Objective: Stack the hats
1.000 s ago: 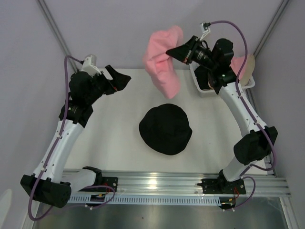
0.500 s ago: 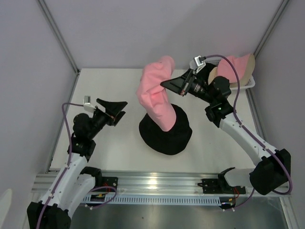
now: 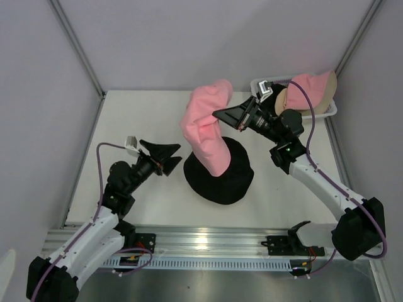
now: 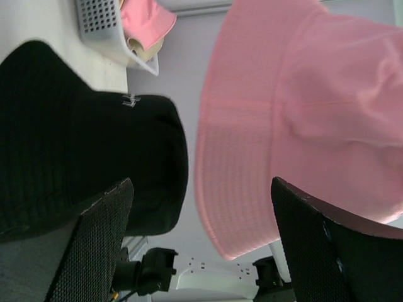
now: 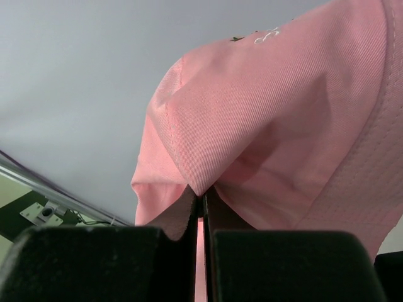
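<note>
A black hat lies flat in the middle of the table. The pink hat hangs above it, its lower edge clear of the black hat's crown. My right gripper is shut on a fold of the pink hat, pinched at the fingertips of the gripper. My left gripper stands open just left of the black hat, nothing between its fingers. From the left wrist I see the black hat with a small light mark and the pink hat beyond the gripper. A beige-and-pink hat rests in the basket.
A white mesh basket stands at the back right corner, also seen as the basket in the left wrist view. Grey walls close the table at the back and both sides. The rail with the arm bases runs along the near edge.
My right arm has brought the pink hat down from the back to above the black hat. My left arm has swung from the back left, low, towards the black hat.
</note>
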Available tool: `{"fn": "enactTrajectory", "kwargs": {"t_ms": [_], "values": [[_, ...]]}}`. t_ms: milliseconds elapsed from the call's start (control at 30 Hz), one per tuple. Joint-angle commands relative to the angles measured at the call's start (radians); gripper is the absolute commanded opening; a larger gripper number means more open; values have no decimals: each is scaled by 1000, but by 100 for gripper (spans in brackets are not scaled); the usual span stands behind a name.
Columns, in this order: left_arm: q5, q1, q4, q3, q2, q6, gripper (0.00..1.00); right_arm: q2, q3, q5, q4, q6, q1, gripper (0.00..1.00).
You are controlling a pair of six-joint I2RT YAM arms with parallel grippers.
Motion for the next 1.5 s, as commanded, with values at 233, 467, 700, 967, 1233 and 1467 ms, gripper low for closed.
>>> {"fn": "enactTrajectory", "kwargs": {"t_ms": [233,467,700,967,1233,1467], "values": [[-116,-161,377,-60,149,-98,91,-61,-59,86,104,40,18,0],[-115,-193,617,-63,299,-98,87,-59,-63,81,101,45,20,0],[-144,-201,780,-47,365,-89,74,-58,-68,69,86,66,22,0],[-156,-219,840,-46,394,-68,7,-127,-42,98,-119,-50,20,0],[-288,-244,229,76,89,219,1,-205,171,265,-822,-308,20,0],[-418,-261,-137,150,-63,377,1,-260,210,287,-1020,-290,20,0]]}}
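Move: The right gripper already holds the pink hat by its crown. The hat's middle is about 3 cm left of that hand, level fore-and-aft and some 5 cm below. From the open left gripper, the pink hat's middle is about 12 cm right, 5 cm ahead and 8 cm up, its brim edge hanging nearer. The black hat on its stand lies roughly 15 cm right, 6 cm ahead and 12 cm below the left hand. Bring the open left gripper about 5 cm to the right so the pink hat's brim comes between its fingers, and shut them to pinch it. Then raise the left hand some 7 cm while drawing it back left, tipping its fingers upward. Keep the right grip on the crown, lower it slightly, then carry it about 5 cm right and a little back, its fingertips dipping some 20 degrees. ##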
